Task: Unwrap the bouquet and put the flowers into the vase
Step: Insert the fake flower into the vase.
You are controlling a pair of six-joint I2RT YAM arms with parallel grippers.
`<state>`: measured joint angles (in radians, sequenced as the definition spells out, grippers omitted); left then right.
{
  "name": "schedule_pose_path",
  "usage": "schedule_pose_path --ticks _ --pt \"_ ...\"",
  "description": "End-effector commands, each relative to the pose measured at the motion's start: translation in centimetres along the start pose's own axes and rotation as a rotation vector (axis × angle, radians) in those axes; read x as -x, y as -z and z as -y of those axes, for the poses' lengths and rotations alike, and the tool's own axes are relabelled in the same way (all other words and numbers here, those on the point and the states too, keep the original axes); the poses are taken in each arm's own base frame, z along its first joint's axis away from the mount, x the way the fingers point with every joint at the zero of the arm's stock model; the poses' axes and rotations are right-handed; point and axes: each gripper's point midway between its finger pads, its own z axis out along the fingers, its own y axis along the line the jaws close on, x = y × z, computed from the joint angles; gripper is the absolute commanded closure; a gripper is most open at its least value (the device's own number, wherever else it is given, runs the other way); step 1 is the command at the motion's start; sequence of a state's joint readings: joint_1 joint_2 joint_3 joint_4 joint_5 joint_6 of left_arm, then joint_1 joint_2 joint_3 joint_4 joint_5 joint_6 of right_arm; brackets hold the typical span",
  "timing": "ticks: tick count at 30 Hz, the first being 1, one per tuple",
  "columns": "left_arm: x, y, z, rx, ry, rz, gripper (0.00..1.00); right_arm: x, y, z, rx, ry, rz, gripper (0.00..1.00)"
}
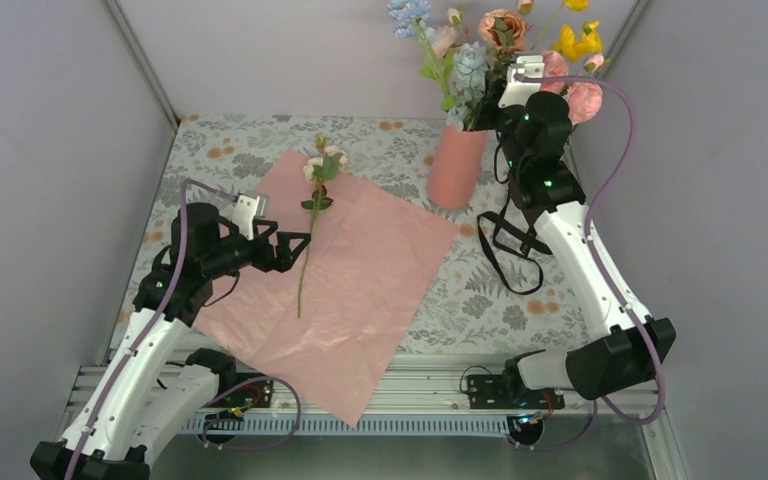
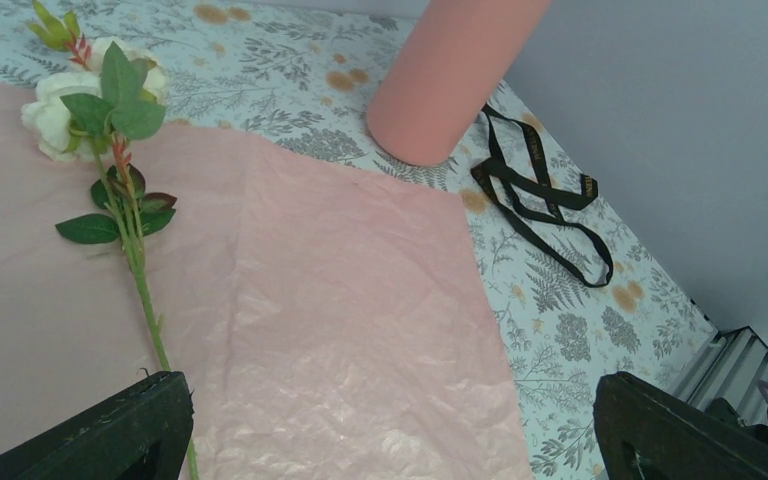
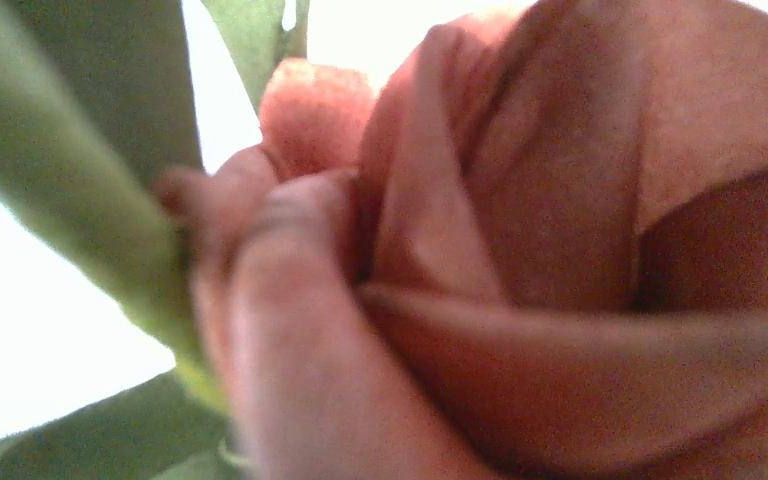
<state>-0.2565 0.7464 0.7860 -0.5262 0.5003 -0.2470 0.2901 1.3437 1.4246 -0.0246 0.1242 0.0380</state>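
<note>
The salmon-pink vase (image 1: 456,165) stands at the back of the table and holds several flowers (image 1: 500,40) in blue, peach, yellow and pink. My right gripper (image 1: 488,105) is pushed in among them just above the rim. Its wrist view is filled by a peach bloom (image 3: 560,250) and a green stem (image 3: 80,180), so the jaws are hidden. One white flower (image 1: 322,165) lies on the spread pink wrapping sheet (image 1: 360,290). My left gripper (image 1: 298,250) hovers open over the sheet (image 2: 340,300), with the stem (image 2: 150,320) beside its left finger (image 2: 130,430). No wrapped bouquet shows.
A black ribbon (image 1: 515,245) lies loose on the floral tablecloth (image 1: 520,300), right of the sheet and near the vase (image 2: 450,75). Grey walls close in the table on the left, back and right. A metal rail runs along the near edge (image 1: 410,400).
</note>
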Motion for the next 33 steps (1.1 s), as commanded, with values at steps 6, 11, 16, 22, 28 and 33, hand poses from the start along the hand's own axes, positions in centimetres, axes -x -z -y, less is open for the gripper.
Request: schedule_pose_path --ticks 6,11,16,22,28,33 --pt "0.0 0.1 0.0 0.002 -0.008 0.008 0.0 -6.1 -1.5 0.7 -0.039 -0.009 -0.137 0.89" --pt "-0.2 -0.2 -0.6 0.029 0.013 -0.005 0.0 -7.4 -1.5 0.7 -0.043 -0.044 -0.201 0.86" --pt "-0.7 -0.9 -1.5 0.061 0.041 -0.035 0.0 -8.0 -0.1 1.0 -0.061 -0.108 -0.257 0.74" --pt "-1.5 -2.1 -2.8 0.101 0.082 -0.087 0.0 -9.2 1.7 0.3 -0.022 -0.166 -0.331 0.58" --pt "-2.7 -3.5 -5.3 0.196 0.152 -0.151 0.01 -10.7 4.4 -1.4 0.076 -0.239 -0.397 0.29" --pt "-4.4 -5.7 -7.3 0.239 0.23 -0.218 0.06 -11.6 7.2 -2.2 0.134 -0.272 -0.423 0.03"
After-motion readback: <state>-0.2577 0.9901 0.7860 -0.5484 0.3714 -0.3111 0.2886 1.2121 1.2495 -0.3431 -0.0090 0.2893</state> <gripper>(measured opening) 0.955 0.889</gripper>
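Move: The vase stands about 9 cm ahead of my right hand, straight in line, its middle some 31 cm below; my fingers are up among its flowers, with the brown rose right before them. The black strap lies some 6 cm back and 13 cm to the right, down on the table. The white flower's middle lies about 15 cm ahead of my left hand and 25 cm below, on pink paper centred about 6 cm ahead and 7 cm right. With the brown rose's stem still between my nearly shut right fingers, I push down about 8 cm and slightly forward towards the vase. Still sinking a little, I open wide, let go and draw back some 6 cm, the hand tipping down and turning slightly counter-clockwise. Meanwhile my open left hand starts down, and less far forward, towards the white flower, tipping down too. ##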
